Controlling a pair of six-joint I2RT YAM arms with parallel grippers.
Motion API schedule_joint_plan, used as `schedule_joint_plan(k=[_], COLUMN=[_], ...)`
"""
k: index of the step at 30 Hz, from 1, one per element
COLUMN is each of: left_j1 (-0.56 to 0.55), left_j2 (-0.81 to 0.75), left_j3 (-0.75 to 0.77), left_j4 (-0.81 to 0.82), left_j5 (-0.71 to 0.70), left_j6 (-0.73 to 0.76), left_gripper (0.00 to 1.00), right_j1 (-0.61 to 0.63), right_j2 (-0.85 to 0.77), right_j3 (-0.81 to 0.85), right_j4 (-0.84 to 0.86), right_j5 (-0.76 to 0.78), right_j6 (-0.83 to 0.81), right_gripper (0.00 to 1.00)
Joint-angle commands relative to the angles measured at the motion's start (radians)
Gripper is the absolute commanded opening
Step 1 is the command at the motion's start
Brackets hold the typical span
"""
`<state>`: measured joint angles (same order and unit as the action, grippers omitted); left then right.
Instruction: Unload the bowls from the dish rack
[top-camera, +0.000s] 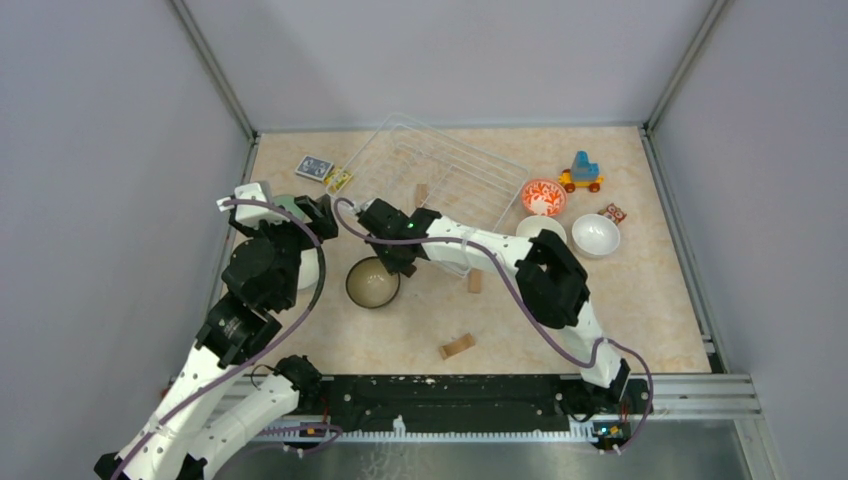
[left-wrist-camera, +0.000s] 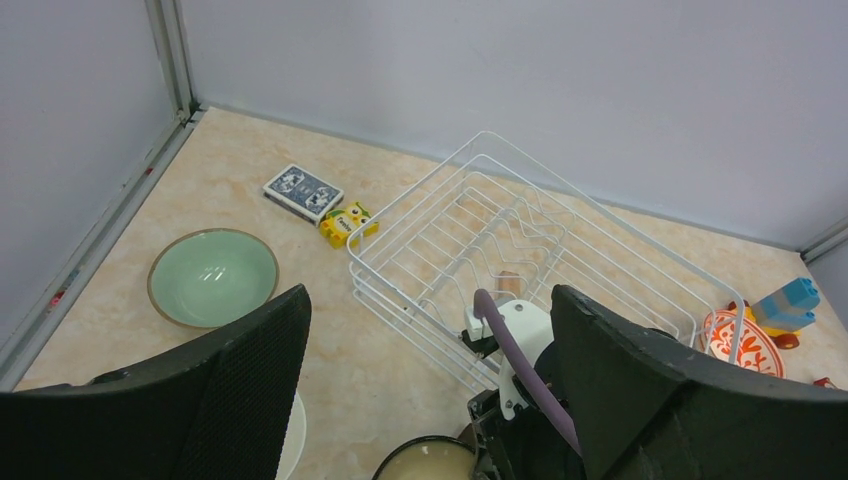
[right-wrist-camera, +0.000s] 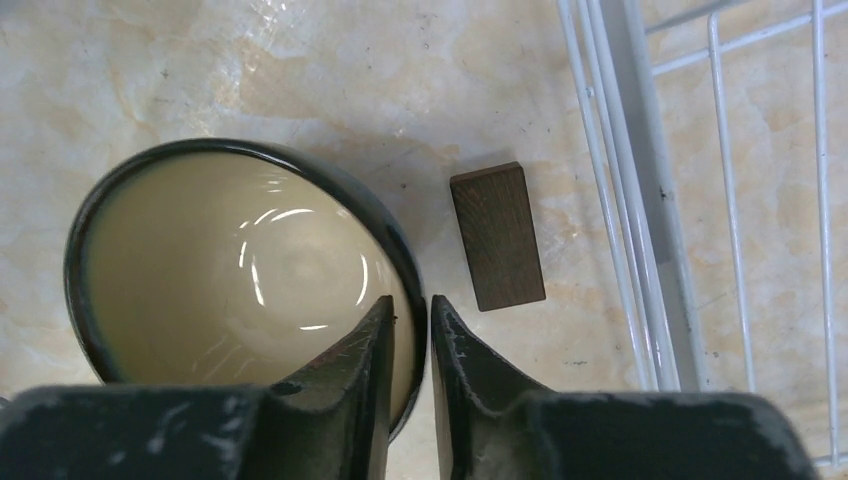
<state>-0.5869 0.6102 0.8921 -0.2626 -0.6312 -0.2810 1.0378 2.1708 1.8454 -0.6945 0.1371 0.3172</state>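
My right gripper (right-wrist-camera: 411, 320) is shut on the rim of the dark teal bowl (right-wrist-camera: 240, 280), which has a cream inside. One finger is inside the bowl and one outside. The bowl sits low on the table, in front of the dish rack's left corner (top-camera: 373, 282). The white wire dish rack (top-camera: 440, 170) holds no bowls, only a wooden block. My left gripper (left-wrist-camera: 430, 400) is open and empty, above the table between the pale green bowl (left-wrist-camera: 213, 277) and the rack (left-wrist-camera: 520, 250). The orange-patterned bowl (top-camera: 544, 197) and two white bowls (top-camera: 596, 235) stand right of the rack.
A dark wooden block (right-wrist-camera: 497, 236) lies between the held bowl and the rack edge (right-wrist-camera: 640, 250). Another white bowl (top-camera: 305, 268) is half hidden under my left arm. A card deck (left-wrist-camera: 302, 191), a yellow toy (left-wrist-camera: 348, 224), a toy train (top-camera: 581, 174) and loose blocks (top-camera: 457, 346) lie around.
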Motion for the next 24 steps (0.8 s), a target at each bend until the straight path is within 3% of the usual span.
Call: schedule_joint_plan(k=[1, 4, 9, 17, 24], left_j1=[0.003, 0.002, 0.002, 0.003, 0.002], left_j2=[-0.006, 0.004, 0.013, 0.030, 0.060], left_j3=[0.017, 0.015, 0.016, 0.032, 0.013], left_j4=[0.033, 0.031, 0.029, 0.029, 0.033], left_j5=[-0.015, -0.008, 0.017, 0.038, 0.116], left_j6=[0.023, 0.021, -0.001, 0.000, -0.012], left_gripper=[0.94, 0.94, 0.94, 0.94, 0.94], right_j1=[-0.001, -0.001, -0.005, -0.021, -0.098], right_j2=[-0.050, -0.103, -0.221, -0.418, -0.712], right_j3=[0.009, -0.028, -0.074, -0.190, -0.488], right_j4=[0.055, 0.084, 0.115, 0.183, 0.360], right_j5=[0.021, 0.039, 0.078, 0.193, 0.356], right_j6=[0.002, -0.006, -0.022, -0.057, -0.063], right_gripper=[0.25, 0.37, 0.44, 0.44, 0.43])
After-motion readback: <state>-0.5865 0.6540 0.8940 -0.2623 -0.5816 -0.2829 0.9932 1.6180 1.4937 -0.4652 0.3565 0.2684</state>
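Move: The right fingertips straddle the rim of the cream bowl on the table; its middle lies about 5 cm left, 3 cm back and some 3 cm below. The dark wood block is about 2 cm ahead, 1 cm right and 6 cm down. The empty rack's middle stands roughly 16 cm ahead and 7 cm right, 2 cm lower. From the left hand, the cream bowl is about 10 cm right, 1 cm back and 30 cm below. Almost in place at first, the right hand opens its barely parted fingers to a bit under half, letting go of the cream bowl's rim. It then climbs quickly, about 16 cm, and swings some 8 cm right, away from the bowl, the fingers tipping up by roughly 25 degrees and staying open. ##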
